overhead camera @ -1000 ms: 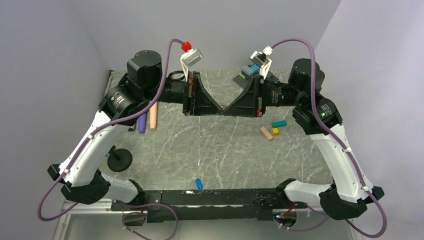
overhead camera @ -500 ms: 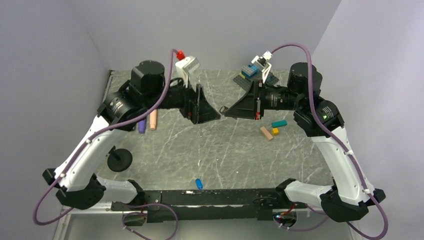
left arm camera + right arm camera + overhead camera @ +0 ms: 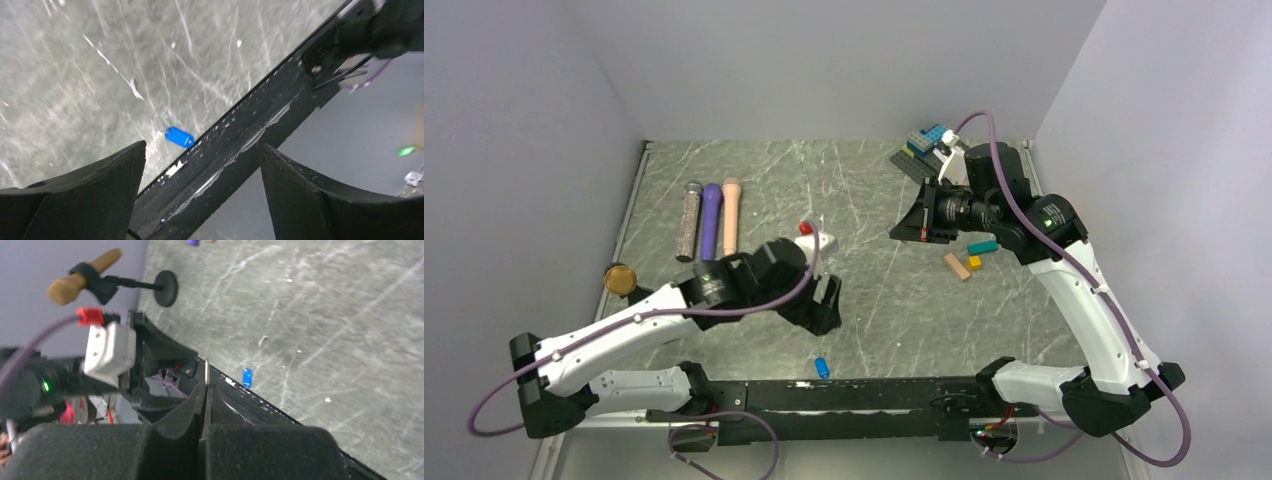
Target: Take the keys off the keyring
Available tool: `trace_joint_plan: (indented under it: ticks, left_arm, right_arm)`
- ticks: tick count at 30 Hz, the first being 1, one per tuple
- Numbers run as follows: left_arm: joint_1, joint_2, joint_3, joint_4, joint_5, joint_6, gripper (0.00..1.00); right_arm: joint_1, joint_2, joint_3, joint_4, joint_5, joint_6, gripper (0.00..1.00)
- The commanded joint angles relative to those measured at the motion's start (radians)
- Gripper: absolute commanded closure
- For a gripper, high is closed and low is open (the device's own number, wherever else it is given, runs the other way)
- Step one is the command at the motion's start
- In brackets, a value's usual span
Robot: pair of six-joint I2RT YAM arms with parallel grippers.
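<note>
The blue oval key lies flat on the table by the front rail; it also shows in the left wrist view and the right wrist view. My left gripper is low over the front of the table, just behind the key, open and empty. My right gripper hangs above the table's middle right, shut on the thin silvery keyring, which sticks out edge-on from the fingertips. The keyring is too small to see in the top view.
A black rail runs along the near edge. Three tubes lie at back left, with a brown-topped stand near them. Teal, tan and yellow bricks lie at the right. A brick plate sits at the back.
My left gripper has parted from the right one, swung down to the table's front and opened over the blue key. The right gripper has drawn back to the right, still shut.
</note>
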Motion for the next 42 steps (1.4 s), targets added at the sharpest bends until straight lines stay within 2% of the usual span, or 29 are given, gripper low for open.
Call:
trace_joint_plan:
  ticks: [1, 5, 12, 21, 30, 37, 40, 42]
  left_arm:
    - [-0.103, 0.038, -0.076, 0.035, -0.159, -0.195, 0.15]
    - [-0.114, 0.141, -0.120, -0.005, -0.161, -0.341, 0.24]
    - [-0.160, 0.338, -0.149, -0.013, -0.118, -0.435, 0.27]
    - [-0.161, 0.524, -0.146, -0.012, -0.106, -0.476, 0.43]
    - [-0.157, 0.595, -0.138, -0.009, -0.137, -0.461, 0.56]
    - [-0.152, 0.634, -0.131, 0.011, -0.154, -0.443, 0.82]
    - [-0.147, 0.642, -0.115, -0.004, -0.180, -0.425, 0.99]
    - [-0.143, 0.644, -0.101, -0.019, -0.196, -0.409, 1.00]
  right_arm:
    - [-0.005, -0.006, -0.041, -0.079, 0.140, 0.059, 1.00]
    - [-0.005, -0.028, -0.081, -0.068, 0.140, 0.101, 1.00]
    - [-0.004, -0.070, -0.143, -0.081, 0.124, 0.126, 1.00]
    - [-0.004, -0.070, -0.116, -0.097, 0.112, 0.137, 1.00]
    - [-0.004, -0.087, -0.108, -0.126, 0.111, 0.134, 1.00]
    - [-0.005, -0.070, -0.083, -0.146, 0.108, 0.119, 1.00]
    - [-0.005, -0.063, -0.092, -0.140, 0.100, 0.115, 1.00]
    - [-0.005, -0.059, -0.105, -0.128, 0.097, 0.113, 1.00]
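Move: The blue tag with its ring lies on the table about 21 cm below the left gripper and 5 cm back towards the base, straight in line sideways. The table's near edge runs some 2 cm behind the tag, and a white scrap sits about 8 cm farther out than it. From the right gripper the tag is roughly 12 cm back, 10 cm to the left and 34 cm down. Bring the left gripper down some 21 cm and about 4 cm back, turning the wrist some 45 degrees so the slanting fingers point down at the ring end of the blue tag, then shut the wide-open fingers there and pinch the ring. Lower the right gripper about 5 cm, easing right, its fingers still shut on the thin key. ##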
